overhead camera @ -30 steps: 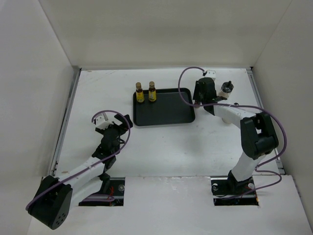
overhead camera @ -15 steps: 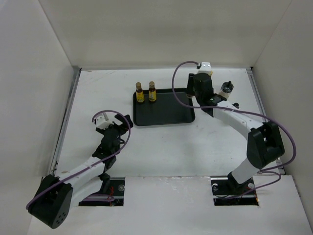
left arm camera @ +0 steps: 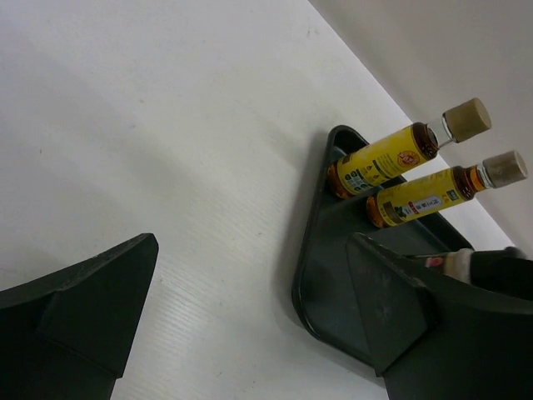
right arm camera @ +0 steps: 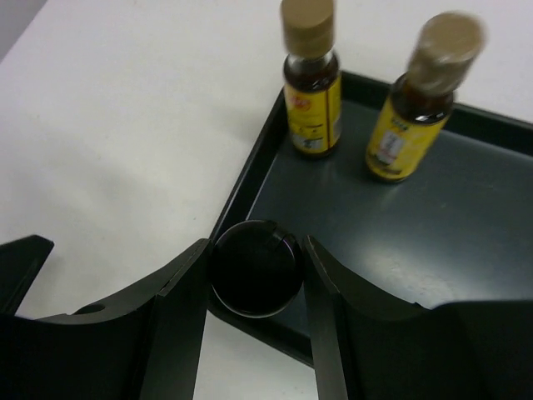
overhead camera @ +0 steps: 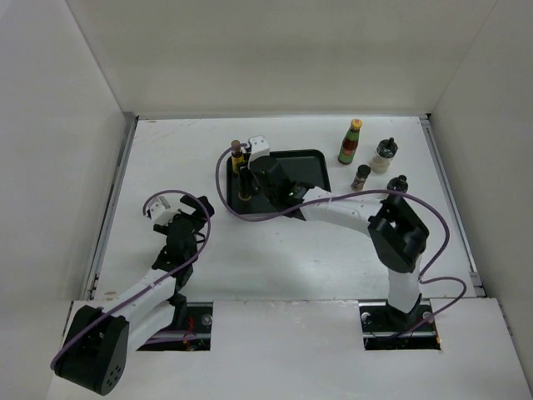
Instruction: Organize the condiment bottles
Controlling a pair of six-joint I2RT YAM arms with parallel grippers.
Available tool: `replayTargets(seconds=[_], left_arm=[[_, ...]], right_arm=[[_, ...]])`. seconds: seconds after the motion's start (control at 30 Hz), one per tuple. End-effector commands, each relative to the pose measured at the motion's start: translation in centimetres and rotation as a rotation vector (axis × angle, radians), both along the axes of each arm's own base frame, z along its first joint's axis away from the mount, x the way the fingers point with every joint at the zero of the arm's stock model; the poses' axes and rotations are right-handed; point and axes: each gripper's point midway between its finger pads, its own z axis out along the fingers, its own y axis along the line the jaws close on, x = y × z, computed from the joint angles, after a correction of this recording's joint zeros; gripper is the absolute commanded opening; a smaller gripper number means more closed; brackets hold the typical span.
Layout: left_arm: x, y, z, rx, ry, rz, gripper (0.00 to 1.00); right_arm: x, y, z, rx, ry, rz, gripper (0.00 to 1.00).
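Observation:
My right gripper (right arm camera: 255, 275) is shut on a black-capped bottle (right arm camera: 255, 267), seen from above, over the left rim of the black tray (right arm camera: 391, 225). Two yellow bottles (right arm camera: 311, 108) (right arm camera: 416, 125) with tan caps stand upright at the tray's far left corner. From above, the right gripper (overhead camera: 247, 185) reaches across the tray (overhead camera: 308, 196) beside one yellow bottle (overhead camera: 236, 156). A red bottle (overhead camera: 351, 142), a whitish bottle (overhead camera: 383, 156) and a dark jar (overhead camera: 361, 177) stand on the table right of the tray. My left gripper (overhead camera: 175, 210) (left arm camera: 250, 308) is open and holds nothing, left of the tray (left arm camera: 333, 250).
White walls enclose the table on three sides. The right arm's forearm and purple cable (overhead camera: 350, 204) stretch across the tray's front edge. The left arm's cable (overhead camera: 179, 196) loops above its wrist.
The right arm has swung left from the back right corner across the tray, carrying the black-capped bottle. The red bottle and dark jar have come into view. The left gripper shifted slightly left.

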Motion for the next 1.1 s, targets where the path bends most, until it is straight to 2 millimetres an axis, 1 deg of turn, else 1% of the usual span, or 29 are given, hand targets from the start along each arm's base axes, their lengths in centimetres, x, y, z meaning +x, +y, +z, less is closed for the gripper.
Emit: replayTargets(seconds=[0.0,0.13,0.23,0.3,0.37,0.47,0.57,0.63,0.7,0.73,0.8,0.87,0.93,0.97,1.03,1.07], left_arm=[[0.0,-0.3,0.1,-0.055,-0.016,-0.010,1.00],[0.1,-0.6,0.2,-0.063,-0.020,-0.030,1.00],[0.1,-0.6,0.1,-0.063,-0.017,-0.029,1.00],[0.2,-0.8,0.1,-0.066,-0.017,-0.041,1.00],[0.2,-0.7,0.1,-0.064,-0.016,-0.035,1.00],[0.2,-0.7,0.1,-0.065,-0.018,-0.039,1.00],[0.1,-0.6,0.3,-0.065,-0.025,-0.033,1.00],[0.1,-0.6,0.2,-0.063,-0.021,-0.033,1.00],[0.1,-0.7,0.3,-0.064,-0.023,-0.039,1.00],[0.1,-0.7,0.3,-0.066,-0.026,-0.042,1.00],[0.1,-0.6,0.4,-0.066,-0.028,-0.038,1.00],[0.1,-0.7,0.2,-0.065,-0.021,-0.042,1.00],[0.2,-0.9,0.3,-0.068,-0.023,-0.053,1.00],[0.2,-0.9,0.3,-0.068,-0.025,-0.053,1.00],[0.2,-0.8,0.2,-0.065,-0.019,-0.047,1.00],[0.2,-0.9,0.1,-0.065,-0.018,-0.048,1.00]], right_arm=[[0.7,2.2,2.9,0.089,-0.051,0.021,0.34],[-0.1,3.6,0.4,0.045,-0.030,0.043,0.35],[-0.5,4.0,-1.2,0.024,-0.016,0.045,0.36],[-0.7,4.2,-1.9,0.012,-0.009,0.053,0.40],[-0.9,4.2,-2.2,0.005,-0.005,0.055,0.46],[-1.1,4.3,-1.4,0.022,-0.010,0.064,0.58],[-1.6,3.6,1.6,0.064,-0.037,0.066,0.69],[-1.9,2.2,4.0,0.096,-0.061,0.055,0.74],[-1.3,-0.8,6.2,0.122,-0.090,0.009,0.76],[-0.8,-2.8,6.9,0.125,-0.103,-0.025,0.76],[0.6,-8.1,7.1,0.122,-0.113,-0.143,0.76],[2.1,-14.1,6.1,0.100,-0.111,-0.293,0.76],[3.3,-20.4,4.5,0.054,-0.103,-0.457,0.76],[3.7,-23.2,3.3,0.019,-0.094,-0.535,0.76],[4.0,-27.5,1.6,-0.046,-0.074,-0.645,0.76],[4.3,-28.7,0.9,-0.065,-0.063,-0.674,0.77]])
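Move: The spice jar already in the right gripper belongs in the tray's near-left part, about 3 cm left of this hand, 1 cm back and 7 cm below. The left yellow-labelled bottle stands 11 cm ahead, 3 cm left; its twin 11 cm ahead, 4 cm right. The sauce bottle is 16 cm ahead, 33 cm right, and the second jar 6 cm ahead, 37 cm right. From the left gripper the spot is some 17 cm right, 5 cm ahead. Lower the right gripper about 5 cm, easing some 3 cm left, to bring the held spice jar down into the tray's near-left part, then open the fingers to let go of it. Lift clear and sweep right, roughly 28 cm, rising some 10 cm and turning about 35 degrees clockwise, across the tray towards the sauce bottle, fingers staying open. ##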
